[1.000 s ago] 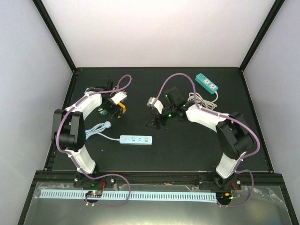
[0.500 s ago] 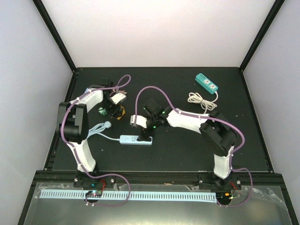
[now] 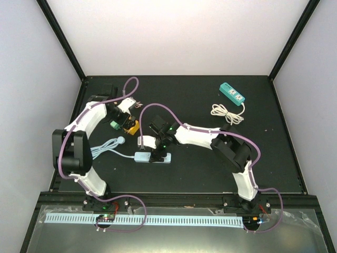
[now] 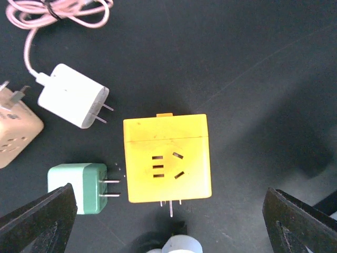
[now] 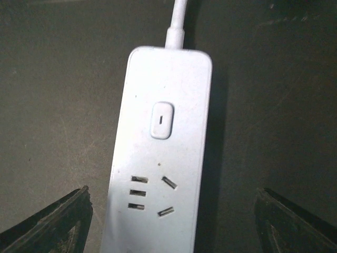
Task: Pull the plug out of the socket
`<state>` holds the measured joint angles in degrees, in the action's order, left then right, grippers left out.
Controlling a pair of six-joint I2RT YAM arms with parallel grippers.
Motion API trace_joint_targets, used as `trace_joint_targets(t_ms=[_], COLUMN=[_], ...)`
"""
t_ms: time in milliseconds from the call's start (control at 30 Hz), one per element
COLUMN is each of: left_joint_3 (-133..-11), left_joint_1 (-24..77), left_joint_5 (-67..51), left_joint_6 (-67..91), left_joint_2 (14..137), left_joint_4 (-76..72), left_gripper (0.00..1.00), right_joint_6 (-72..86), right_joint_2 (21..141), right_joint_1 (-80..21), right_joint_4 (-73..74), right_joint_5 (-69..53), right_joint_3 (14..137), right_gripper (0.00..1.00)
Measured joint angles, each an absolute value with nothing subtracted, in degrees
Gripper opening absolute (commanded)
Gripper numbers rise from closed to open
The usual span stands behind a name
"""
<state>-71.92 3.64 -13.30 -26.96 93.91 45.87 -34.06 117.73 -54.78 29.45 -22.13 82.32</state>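
Observation:
A yellow cube socket lies flat on the black table, its slots empty. Left of it a green plug lies apart, prongs pointing at the cube. My left gripper hangs open above them, with one fingertip beside the green plug and nothing held. From above, the yellow cube and green plug sit under my left gripper. My right gripper is open, straddling a white power strip whose slots are empty. From above, my right gripper sits on that strip.
A white charger with a coiled pink cable and a beige cube lie left of the yellow cube. A teal power strip and its coiled white cord sit back right. The white strip's cord runs left.
My left gripper has opened wide above the yellow cube. My right arm has swung left and down from the table's middle onto the white power strip.

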Motion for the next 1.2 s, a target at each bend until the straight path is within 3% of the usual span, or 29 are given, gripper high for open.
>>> trace_joint_targets(t_ms=[200, 400, 767, 1200], left_joint_3=[-70.5, -69.0, -68.2, -68.2], left_joint_1=[2.0, 1.1, 0.5, 0.3], left_joint_5=[-15.2, -16.3, -17.1, -18.3], left_joint_6=[-25.8, -24.8, -24.7, -24.6], left_joint_2=[87.8, 84.9, 82.1, 82.1], left_joint_4=[45.8, 45.7, 45.7, 45.7], left_gripper=[0.99, 0.99, 0.99, 0.99], right_joint_6=[-36.1, -37.5, -41.1, -44.4], right_joint_2=[118.7, 114.6, 101.7, 101.9], right_joint_1=[-55.3, -55.3, -47.4, -23.9], right_joint_4=[31.6, 29.5, 33.9, 41.0], right_joint_5=[-20.8, -19.2, -17.4, -18.7], right_joint_3=[81.2, 74.7, 59.2, 60.4], right_gripper=[0.46, 0.25, 0.18, 0.09])
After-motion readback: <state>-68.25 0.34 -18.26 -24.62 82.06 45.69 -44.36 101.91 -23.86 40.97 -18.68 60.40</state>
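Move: The light-blue socket strip lies almost straight under the right hand, its middle about 2 cm below the hand point, 1 cm back and 1 cm left. Its round plug sits some 16 cm left and 7 cm ahead of that hand, the blue cable coil about 23 cm left and 3 cm ahead; the yellow adapter rests 11 cm left and 14 cm ahead. From the left hand the strip is roughly 14 cm back, 11 cm right and 10 cm down. The right hand sinks about 2 cm and shuts its open fingers on the strip's two long sides, just on the far side of the first socket from the button, then keeps that pinch and drags the strip low over the table, some 24 cm to the right in all, first drawing back about 3 cm and then swinging forward nearly 9 cm while the wrist turns clockwise. Meanwhile the left hand, already empty and wide open, rises about 5 cm from over the yellow adapter and eases 2 cm back. ##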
